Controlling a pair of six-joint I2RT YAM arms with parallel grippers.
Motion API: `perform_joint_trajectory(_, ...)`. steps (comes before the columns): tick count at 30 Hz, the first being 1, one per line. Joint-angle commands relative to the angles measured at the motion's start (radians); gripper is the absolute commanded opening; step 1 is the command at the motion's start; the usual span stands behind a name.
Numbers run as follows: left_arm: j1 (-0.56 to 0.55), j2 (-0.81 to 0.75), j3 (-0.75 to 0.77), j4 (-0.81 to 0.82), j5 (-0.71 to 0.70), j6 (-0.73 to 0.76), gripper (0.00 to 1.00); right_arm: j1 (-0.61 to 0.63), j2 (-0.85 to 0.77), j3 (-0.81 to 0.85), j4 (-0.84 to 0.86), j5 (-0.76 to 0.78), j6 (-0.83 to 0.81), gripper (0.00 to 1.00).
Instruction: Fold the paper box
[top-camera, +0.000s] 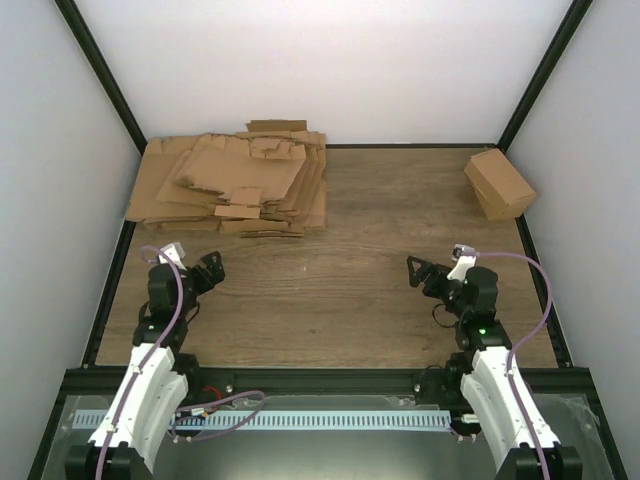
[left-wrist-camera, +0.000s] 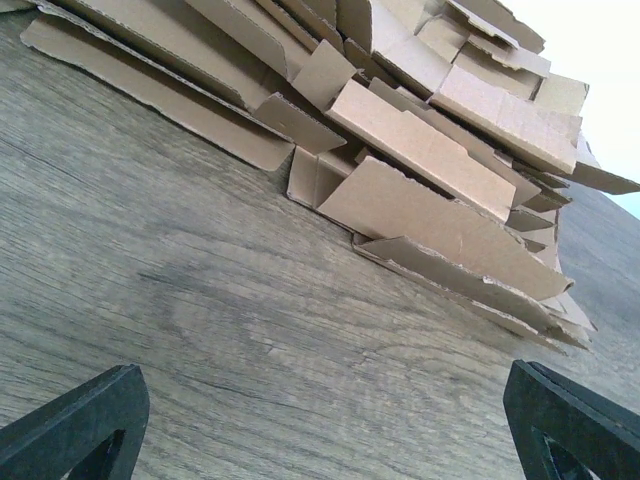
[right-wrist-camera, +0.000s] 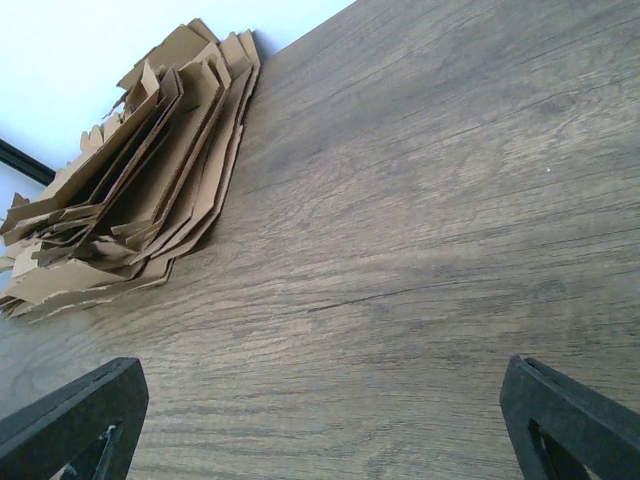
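I see no single paper box sheet lying apart; if it is here, it is among the pile of flat brown die-cut sheets (top-camera: 235, 185) at the table's back left. The pile also shows in the left wrist view (left-wrist-camera: 420, 140) and in the right wrist view (right-wrist-camera: 140, 210). My left gripper (top-camera: 207, 280) is open and empty over bare wood (left-wrist-camera: 322, 400), a short way in front of the pile. My right gripper (top-camera: 424, 288) is open and empty at the front right, over bare wood (right-wrist-camera: 322, 400).
A folded brown cardboard cuboid (top-camera: 498, 183) stands at the back right corner. The wooden table (top-camera: 360, 240) is framed by black rails, with white walls at the back and sides.
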Motion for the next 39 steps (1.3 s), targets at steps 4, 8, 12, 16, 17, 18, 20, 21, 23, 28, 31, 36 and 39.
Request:
perform_joint_trajectory(4, -0.002, -0.022, -0.01, -0.014, 0.001, 0.002, 1.0, 0.008, -0.005, 0.002, 0.019, -0.014, -0.011, 1.0)
perform_joint_trajectory(8, -0.002, -0.022, -0.009, -0.009, 0.035, 0.016, 1.0, 0.007, 0.0, 0.004, 0.021, -0.017, -0.012, 1.0)
perform_joint_trajectory(12, -0.004, -0.016, 0.011, 0.023, 0.155, 0.007, 1.0, 0.007, -0.001, 0.002, 0.022, -0.019, -0.013, 1.0)
perform_joint_trajectory(16, -0.042, -0.021, 0.074, 0.033, 0.177, -0.054, 1.0, 0.007, -0.001, 0.0, 0.026, -0.024, -0.013, 1.0)
perform_joint_trajectory(17, -0.056, -0.016, 0.101, 0.031, 0.166, -0.06, 1.0, 0.007, 0.001, 0.001, 0.028, -0.024, -0.013, 1.0)
perform_joint_trajectory(18, -0.071, -0.007, 0.127, 0.032, 0.157, -0.066, 1.0, 0.007, 0.003, 0.0, 0.028, -0.026, -0.012, 1.0)
perform_joint_trajectory(20, -0.11, 0.038, 0.194, 0.037, 0.143, -0.068, 1.0, 0.007, 0.009, 0.001, 0.034, -0.03, -0.013, 1.0)
perform_joint_trajectory(21, -0.134, 0.075, 0.236, 0.03, 0.137, -0.068, 1.0, 0.007, 0.013, 0.001, 0.035, -0.031, -0.013, 1.0)
perform_joint_trajectory(23, -0.186, 0.196, 0.339, -0.003, 0.127, -0.056, 1.0, 0.007, 0.02, 0.003, 0.037, -0.034, -0.013, 1.0)
perform_joint_trajectory(28, -0.334, 0.463, 0.679, -0.185, -0.029, 0.089, 1.0, 0.007, 0.022, 0.004, 0.037, -0.036, -0.012, 1.0)
perform_joint_trajectory(31, -0.382, 0.593, 0.85, -0.281, -0.127, 0.176, 1.0, 0.007, 0.021, 0.002, 0.037, -0.037, -0.013, 1.0)
perform_joint_trajectory(36, -0.43, 0.807, 1.086, -0.406, -0.26, 0.296, 1.0, 0.007, 0.018, 0.003, 0.032, -0.042, -0.013, 1.0)
perform_joint_trajectory(39, -0.471, 0.941, 1.226, -0.482, -0.327, 0.388, 1.0, 0.007, 0.019, 0.002, 0.032, -0.04, -0.012, 1.0)
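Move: The top flat box of the cardboard stack lies roughly 31 cm ahead of the left hand, 5 cm to its right and 7 cm lower. The stack's front flaps are about 17 cm ahead and 11 cm right, some 9 cm down; its lower left sheets lie some 28 cm ahead and 18 cm left, 10 cm down. From the idle right hand the top flat box is about 31 cm ahead, 44 cm left and 8 cm below. The cardboard stack is being reached for from above: the left hand starts slowly to the right, then swings up and right and presses on forward, some 17 cm up, 16 cm right and 13 cm forward, to come high by the stack's front right part. The wrist turns about 20 degrees clockwise and rolls its left side up late on; the fingers stay wide open, touching nothing. ##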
